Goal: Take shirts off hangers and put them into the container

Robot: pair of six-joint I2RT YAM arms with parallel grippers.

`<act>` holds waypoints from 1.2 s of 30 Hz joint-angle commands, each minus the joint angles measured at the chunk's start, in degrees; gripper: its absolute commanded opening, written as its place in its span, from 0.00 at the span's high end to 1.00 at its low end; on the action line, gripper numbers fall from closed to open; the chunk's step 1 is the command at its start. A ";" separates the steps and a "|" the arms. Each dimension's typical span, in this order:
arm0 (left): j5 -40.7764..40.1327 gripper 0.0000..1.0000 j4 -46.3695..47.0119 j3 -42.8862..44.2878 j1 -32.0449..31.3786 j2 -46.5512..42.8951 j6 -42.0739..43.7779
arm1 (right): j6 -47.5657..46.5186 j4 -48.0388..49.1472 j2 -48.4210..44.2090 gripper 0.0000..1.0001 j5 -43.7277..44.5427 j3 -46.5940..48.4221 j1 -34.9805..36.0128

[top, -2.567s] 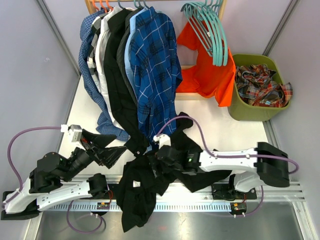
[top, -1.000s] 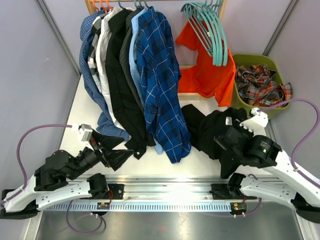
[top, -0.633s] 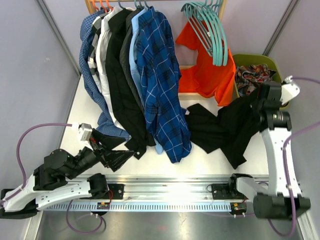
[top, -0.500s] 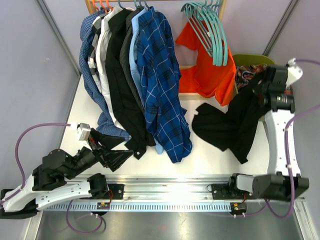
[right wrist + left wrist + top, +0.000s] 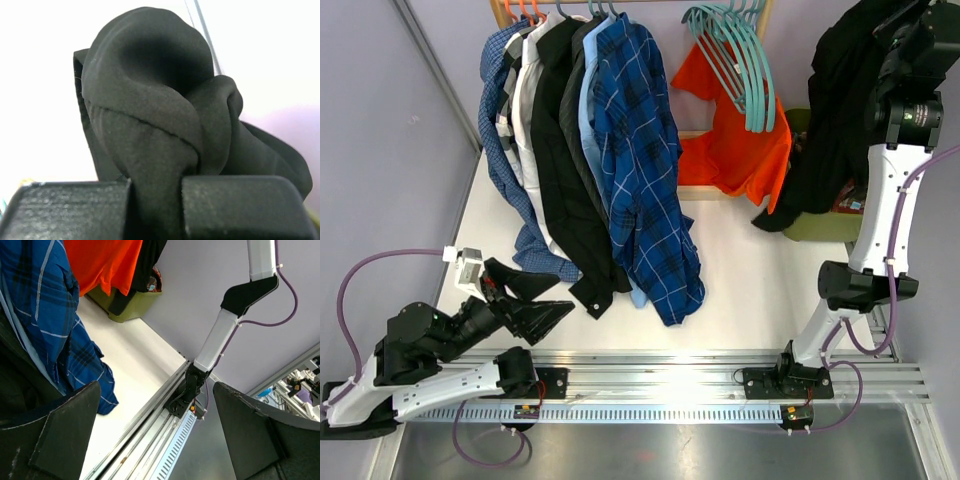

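Several shirts [image 5: 620, 150] hang on hangers [image 5: 563, 10] at the back left, the dark blue checked one [image 5: 45, 305] in front. My right gripper [image 5: 885, 25] is raised high at the back right, shut on a bunched fold of the black shirt [image 5: 150, 100]. That black shirt [image 5: 830, 130] hangs down over the olive-green container [image 5: 825, 228] and hides most of it. The container [image 5: 132, 307] also shows in the left wrist view. My left gripper [image 5: 548, 298] is held well above the table at the front left, open and empty, beside the hanging hems; its jaws [image 5: 160, 430] stand wide apart.
Empty teal hangers [image 5: 735, 55] hang on the rail's right end, above an orange garment [image 5: 730, 140]. The right arm's column [image 5: 865, 260] rises beside the container. A metal rail [image 5: 660, 385] runs along the table's near edge. Grey walls close in on both sides.
My right arm has swung the black shirt off the table, up and back to the right, until it hangs above the container. The left gripper has barely moved and stays open.
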 commanded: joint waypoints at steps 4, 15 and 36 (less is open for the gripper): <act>-2.13 0.01 -1.14 0.95 -0.02 -3.53 -2.61 | -8.58 37.73 -1.67 1.00 2.75 0.11 -0.40; -4.24 0.01 -1.74 -0.90 -0.02 -5.91 -6.12 | -19.39 56.38 7.93 1.00 10.22 8.93 -0.93; -5.04 0.01 1.49 -8.46 -0.02 -9.95 -8.32 | 4.14 13.24 19.45 1.00 -1.01 -27.87 -4.36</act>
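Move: The right gripper already holds the black shirt high up. The container's middle is roughly 47 cm below it, about 3 cm farther out and 6 cm to its right. From the same hand, the orange shirt hangs some 26 cm to the left, 4 cm ahead and 25 cm lower; the teal hangers are about 26 cm left, 3 cm ahead and 8 cm lower. From the left hand, the container is about 42 cm ahead, 67 cm right and 23 cm lower. Keep the right gripper shut on the black shirt: lift it about 16 cm while drawing back 9, fingers tipping up some 40 degrees. Then whip it down over 50 cm and 25 cm forward, a little right, tipping the fingers down past level, towards the container's far side. Let the open left hand ease slightly left, then sink about 4 cm. ##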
